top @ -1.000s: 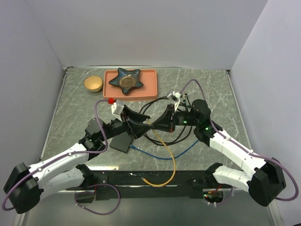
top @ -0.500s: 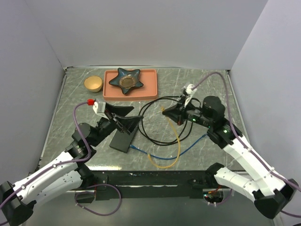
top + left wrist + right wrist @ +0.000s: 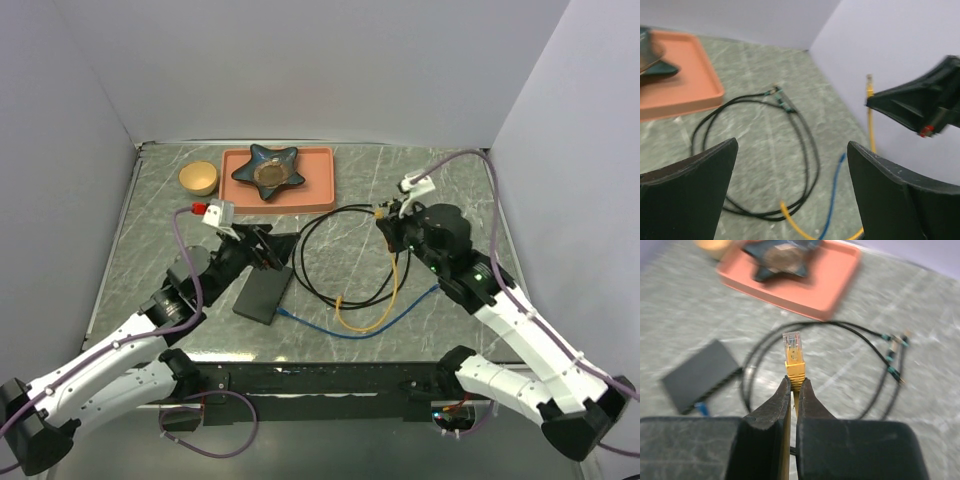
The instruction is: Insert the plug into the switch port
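Note:
The switch port (image 3: 263, 297) is a flat black box lying left of the table's middle, also visible in the right wrist view (image 3: 700, 374). A blue cable (image 3: 360, 326) is plugged into its near side. My right gripper (image 3: 386, 226) hovers right of centre, shut on the yellow boot of the plug (image 3: 792, 351), whose clear tip points away from the jaws (image 3: 794, 382). The yellow cable (image 3: 372, 318) hangs from it and loops on the table. My left gripper (image 3: 266, 250) stands open high above the table, with nothing between its fingers (image 3: 792, 146).
An orange-pink tray (image 3: 318, 190) holding a dark star-shaped dish (image 3: 273, 168) sits at the back, with a small wooden bowl (image 3: 198, 178) to its left. A black cable (image 3: 330, 245) loops across the middle of the table. White walls close in the table's sides.
My left gripper opened wide and drew back to the left. My right gripper moved right and toward the back with the plug, dragging the yellow cable away from the front edge.

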Tool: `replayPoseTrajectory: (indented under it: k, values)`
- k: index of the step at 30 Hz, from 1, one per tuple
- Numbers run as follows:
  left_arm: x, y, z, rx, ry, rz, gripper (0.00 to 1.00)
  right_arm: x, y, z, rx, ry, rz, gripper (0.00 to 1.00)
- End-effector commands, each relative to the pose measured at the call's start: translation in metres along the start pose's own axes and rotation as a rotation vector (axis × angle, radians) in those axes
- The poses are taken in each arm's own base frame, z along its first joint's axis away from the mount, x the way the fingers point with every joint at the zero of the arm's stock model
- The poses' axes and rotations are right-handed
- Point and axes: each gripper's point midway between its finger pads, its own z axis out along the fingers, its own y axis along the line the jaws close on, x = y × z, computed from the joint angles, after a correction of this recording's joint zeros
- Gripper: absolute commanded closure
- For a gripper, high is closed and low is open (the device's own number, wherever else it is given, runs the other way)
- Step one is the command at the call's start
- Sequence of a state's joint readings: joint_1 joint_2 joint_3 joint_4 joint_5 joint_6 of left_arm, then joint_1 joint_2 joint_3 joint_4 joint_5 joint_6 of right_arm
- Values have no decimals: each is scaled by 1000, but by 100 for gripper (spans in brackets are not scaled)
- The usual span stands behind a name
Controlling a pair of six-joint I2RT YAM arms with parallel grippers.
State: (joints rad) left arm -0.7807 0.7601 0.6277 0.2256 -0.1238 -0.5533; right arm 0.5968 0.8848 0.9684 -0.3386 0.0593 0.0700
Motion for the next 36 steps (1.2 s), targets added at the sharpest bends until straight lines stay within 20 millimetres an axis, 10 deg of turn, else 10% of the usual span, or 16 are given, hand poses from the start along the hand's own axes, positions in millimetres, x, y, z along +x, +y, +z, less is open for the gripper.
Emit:
replayPoseTrajectory:
  k: [1, 12, 19, 24, 27, 31, 36]
  values:
    - [1, 32, 6, -187, 16, 47, 4, 13, -16, 19, 169, 56, -78, 100]
    - [17, 87, 10, -244, 76, -12, 2, 82, 61, 64, -68, 246, -286, 100]
    - [60, 139, 17, -281, 234, -85, 1, 131, 119, 68, -344, 343, -323, 100]
    - [76, 158, 14, -289, 280, -127, 1, 108, 130, 56, -371, 272, -300, 100]
    - [75, 160, 13, -286, 278, -122, 1, 65, 116, 39, -302, 147, -259, 100]
    - [70, 159, 11, -286, 261, -115, 1, 5, 50, 16, 42, -6, -172, 100]
    - [66, 158, 11, -280, 254, -110, 1, -17, -29, -19, 460, -79, -105, 100]
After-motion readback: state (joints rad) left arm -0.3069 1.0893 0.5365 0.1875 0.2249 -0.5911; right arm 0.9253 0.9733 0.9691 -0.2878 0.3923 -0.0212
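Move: The black switch lies on the table about level fore-and-aft with the open, empty left hand, some 8 cm to its left and 29 cm below. A blue plug already sits in the switch, about 4 cm back and 4 cm left of the left hand; the black cable coil centres 12 cm ahead and 13 cm right of that hand. From the right hand, which already holds the yellow plug, the switch is about 2 cm back, 27 cm left and 28 cm below. Still pinching the yellow plug, the right hand dips about 15 cm, swinging left and slightly back, then reverses up and rightward to finish a little left of its start. The left hand, fingers wide open, drops towards the switch by some 16 cm while going forward and left, tipping about 25 degrees nose-down; it touches nothing. ##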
